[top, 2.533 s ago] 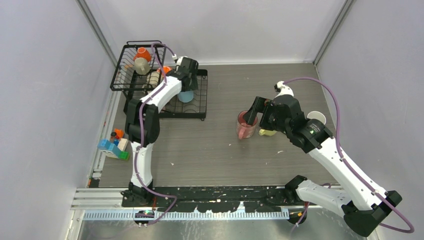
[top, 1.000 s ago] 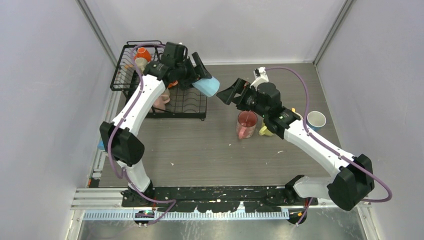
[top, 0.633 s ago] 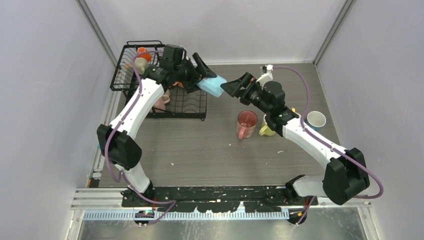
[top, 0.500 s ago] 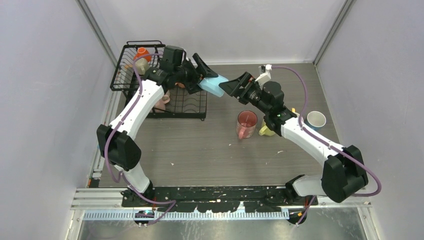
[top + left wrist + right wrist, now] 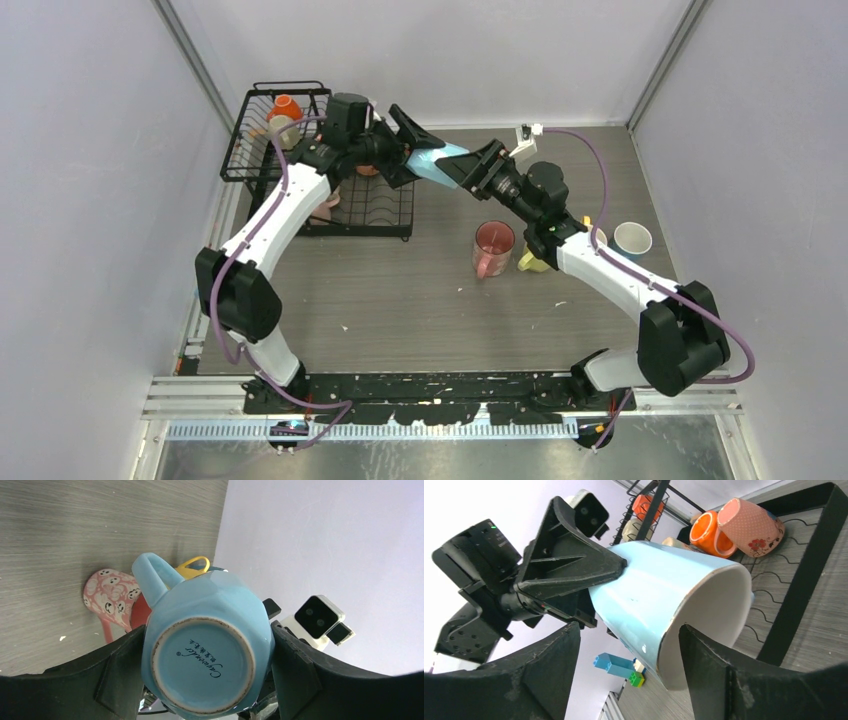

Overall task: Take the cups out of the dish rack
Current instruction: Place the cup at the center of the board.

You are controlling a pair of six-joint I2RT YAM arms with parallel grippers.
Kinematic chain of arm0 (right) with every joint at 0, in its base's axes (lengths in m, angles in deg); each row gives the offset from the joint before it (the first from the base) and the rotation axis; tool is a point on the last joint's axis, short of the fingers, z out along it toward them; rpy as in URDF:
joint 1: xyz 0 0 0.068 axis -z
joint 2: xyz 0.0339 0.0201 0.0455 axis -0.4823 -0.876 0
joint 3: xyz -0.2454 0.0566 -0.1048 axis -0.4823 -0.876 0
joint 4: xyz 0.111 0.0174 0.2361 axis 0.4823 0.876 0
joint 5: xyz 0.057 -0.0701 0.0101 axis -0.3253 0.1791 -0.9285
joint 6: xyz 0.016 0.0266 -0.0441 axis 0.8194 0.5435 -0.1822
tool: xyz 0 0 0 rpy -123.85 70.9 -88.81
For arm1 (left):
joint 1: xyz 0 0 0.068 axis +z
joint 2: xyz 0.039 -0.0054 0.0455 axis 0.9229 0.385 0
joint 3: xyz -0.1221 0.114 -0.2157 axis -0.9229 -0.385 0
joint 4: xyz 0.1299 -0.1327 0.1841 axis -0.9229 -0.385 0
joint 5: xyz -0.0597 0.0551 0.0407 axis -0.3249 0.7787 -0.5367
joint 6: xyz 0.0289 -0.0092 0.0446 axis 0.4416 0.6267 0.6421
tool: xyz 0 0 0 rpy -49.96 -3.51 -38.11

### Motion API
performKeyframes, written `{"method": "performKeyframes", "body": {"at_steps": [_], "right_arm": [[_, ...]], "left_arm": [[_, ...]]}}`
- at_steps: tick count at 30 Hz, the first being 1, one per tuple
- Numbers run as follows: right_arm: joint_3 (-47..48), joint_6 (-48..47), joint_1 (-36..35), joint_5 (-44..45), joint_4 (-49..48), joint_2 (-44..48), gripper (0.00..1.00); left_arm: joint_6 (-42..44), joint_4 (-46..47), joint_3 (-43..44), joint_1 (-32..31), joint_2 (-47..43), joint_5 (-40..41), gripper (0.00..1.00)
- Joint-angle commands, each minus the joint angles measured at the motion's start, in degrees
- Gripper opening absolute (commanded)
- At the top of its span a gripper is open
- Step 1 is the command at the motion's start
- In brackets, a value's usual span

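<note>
My left gripper [image 5: 410,150] is shut on a light blue cup [image 5: 441,164], held tilted in the air right of the dish rack [image 5: 377,218]. In the left wrist view both fingers press the sides of that light blue cup [image 5: 205,655], base toward the camera. My right gripper [image 5: 478,170] meets it from the right. Its jaws straddle the rim of the cup [image 5: 664,590]: one finger stands before the white mouth, the other stays off the outer wall. An orange cup [image 5: 706,527] and a pink dotted cup [image 5: 751,525] lie in the rack tray.
A pink cup [image 5: 492,245], a yellow cup [image 5: 535,263] and a white-and-blue cup [image 5: 632,240] stand on the table under the right arm. The rack's basket [image 5: 262,150] holds an orange cup [image 5: 285,103] and a beige one [image 5: 281,128]. Toy bricks [image 5: 621,665] lie by the left wall.
The left arm carried the light blue cup rightwards, away from the rack. The right gripper reached left to it and its jaws narrowed around the rim.
</note>
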Motion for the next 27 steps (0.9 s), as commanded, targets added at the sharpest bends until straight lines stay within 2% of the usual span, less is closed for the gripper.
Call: {"method": "performKeyframes", "body": {"at_steps": [1,15,18,19,20,25,27], "right_arm": [[1.8,1.2,-0.1,-1.4,-8.0,0.0,0.72],[1.3,0.3,-0.1,-2.2,-9.4,1.4,0.24],[1.4,0.2,-0.1,-2.3,-8.7,1.7,0.07],[1.5,0.1,-0.1,-2.2,-8.4,1.8,0.02],[1.5,-0.2,-0.1,-2.1,-8.2,2.0,0.01],[1.4,-1.3,-0.1,-1.1,-6.3,3.6,0.01],[1.9,-2.0,-0.1,-0.5,-4.7,4.4,0.01]], "left_arm": [[-4.6,9.8,-0.9,-0.4,-4.7,-5.3,0.00],[-9.9,15.6,-4.8,-1.0,-4.6,-8.1,0.00],[-10.1,16.1,-5.3,-1.3,-4.5,-8.5,0.00],[-10.2,16.6,-5.5,-1.5,-4.5,-8.6,0.05],[-10.0,16.7,-5.6,-1.6,-4.5,-8.6,0.11],[-8.5,16.9,-6.6,-2.2,-4.8,-8.4,0.52],[-7.8,16.9,-7.3,-2.3,-5.1,-8.3,0.65]]}}
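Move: Just beyond the right hand's open fingers hangs the blue cup, its middle about 4 cm left, 2 cm ahead and 3 cm up. The pink mug stands some 9 cm right, 5 cm back and 22 cm below that hand, the lime cup about 9 cm farther right. From the left hand, still holding the cup's base end, the right fingers are roughly 8 cm right, 2 cm back and 3 cm lower; the dish rack lies some 11 cm left, 5 cm ahead and 24 cm below. Closing from wide open to nearly shut, the right fingers pinch the blue cup's rim wall, one finger inside the mouth and one outside, while that hand rises about 3 cm. The left hand keeps its grip on the base end, easing 2 cm right and 1 cm up and rolling some 10 degrees, its left side sinking. ##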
